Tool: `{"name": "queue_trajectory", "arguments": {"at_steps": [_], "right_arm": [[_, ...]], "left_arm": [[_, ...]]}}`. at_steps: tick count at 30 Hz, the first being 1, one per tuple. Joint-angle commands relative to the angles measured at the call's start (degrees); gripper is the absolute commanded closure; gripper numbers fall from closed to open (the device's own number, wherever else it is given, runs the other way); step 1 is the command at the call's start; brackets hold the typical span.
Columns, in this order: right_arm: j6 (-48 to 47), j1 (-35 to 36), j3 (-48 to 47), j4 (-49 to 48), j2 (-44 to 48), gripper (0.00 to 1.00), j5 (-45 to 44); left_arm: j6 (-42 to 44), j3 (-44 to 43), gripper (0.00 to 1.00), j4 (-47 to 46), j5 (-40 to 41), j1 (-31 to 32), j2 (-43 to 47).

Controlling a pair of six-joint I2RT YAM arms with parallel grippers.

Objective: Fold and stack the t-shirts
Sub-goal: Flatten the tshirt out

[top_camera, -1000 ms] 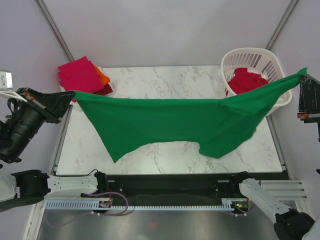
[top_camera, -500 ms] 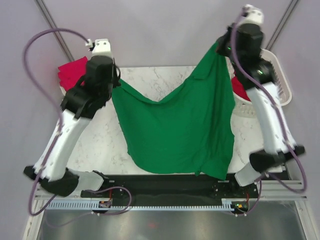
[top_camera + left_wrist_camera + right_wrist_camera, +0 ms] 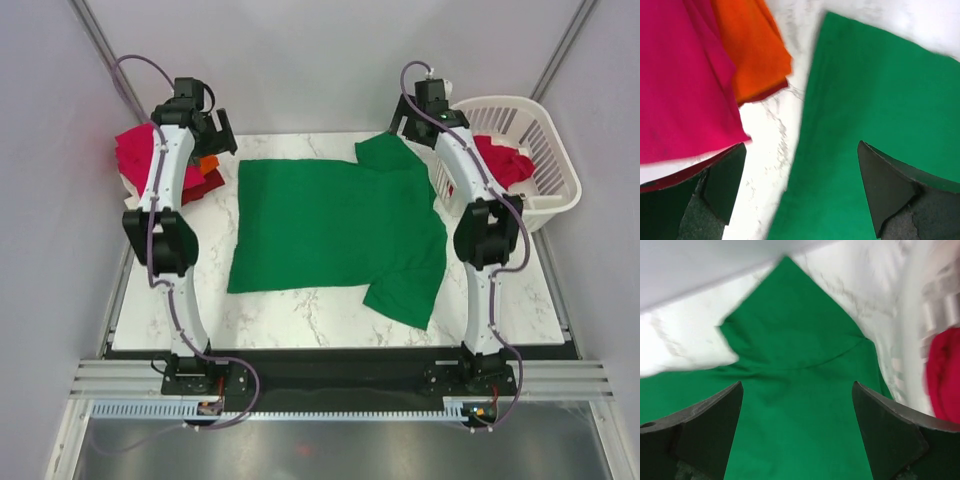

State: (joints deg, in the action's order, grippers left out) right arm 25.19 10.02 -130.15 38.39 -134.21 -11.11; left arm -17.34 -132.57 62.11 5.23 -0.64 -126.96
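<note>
The bright green t-shirt (image 3: 340, 225) lies spread flat on the marble table (image 3: 300, 320), one sleeve at the far right corner and the other at the near right. My left gripper (image 3: 220, 138) hangs open over its far left corner (image 3: 875, 100), gripping nothing. My right gripper (image 3: 405, 125) hangs open over the far sleeve (image 3: 795, 365), also gripping nothing. In the wrist views the left gripper (image 3: 801, 145) and right gripper (image 3: 797, 385) show wide jaws with only cloth below. Folded magenta (image 3: 140, 150), orange (image 3: 207, 162) and dark red (image 3: 205, 182) t-shirts are stacked at the far left.
A white slatted laundry basket (image 3: 555, 190) stands at the far right corner with a red t-shirt (image 3: 505, 160) inside. The basket wall (image 3: 935, 305) is just right of my right gripper. Grey walls close in the far side.
Both grippers held the green t-shirt stretched in the air, swung it toward the far side and laid it flat. Both jaws have opened and let it go.
</note>
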Motion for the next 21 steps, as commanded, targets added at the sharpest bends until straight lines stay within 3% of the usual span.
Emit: {"name": "queue_trajectory", "arguments": {"at_steps": [1,11,14,19,21], "right_arm": [[-1.0,-1.3,-0.6,-4.4,17.7,0.02,-1.7],[-3.8,6.0,19.9,-7.4,33.0,0.02,-2.8],[-3.0,10.4,37.5,-11.0,41.3,0.02,-7.8],[2.0,12.1,60.7,-20.2,55.9,0.02,-0.5],[2.1,12.7,68.1,-21.4,62.0,0.02,1.9]], "left_arm": [[0.0,1.2,0.00,-1.0,-3.5,3.2,14.0],[-0.8,27.3,0.04,-4.8,1.0,10.8,34.3],[-2.8,40.9,0.05,-8.6,1.8,11.6,42.6],[-7.1,61.9,0.05,-13.6,0.8,11.1,53.9],[-8.2,65.8,0.06,-14.4,0.7,10.8,56.9]]}}
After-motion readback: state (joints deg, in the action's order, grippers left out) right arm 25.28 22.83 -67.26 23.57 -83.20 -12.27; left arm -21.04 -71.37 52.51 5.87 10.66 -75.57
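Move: The left hand, open, has the green t-shirt's near-left hem corner about 20 cm back of it, in line sideways and some 17 cm below; the pink folded stack lies about 10 cm ahead and 22 cm to its left. From the right hand the shirt's near sleeve is roughly 31 cm back, 5 cm left and 15 cm down; its far sleeve is about 16 cm ahead and 4 cm left, and the basket about 29 cm right and 3 cm back. Back over the spread green shirt, towards its near side, both open hands arc without grasping anything. The right rises about 25 cm and sinks nearly as far, ending some 22 cm back and 5 cm left, towards the near sleeve and turned slightly counter-clockwise; the left goes as far back and 6 cm right, over a lower 13 cm hump. Each wrist tips its fingers down on the rise and levels again. ##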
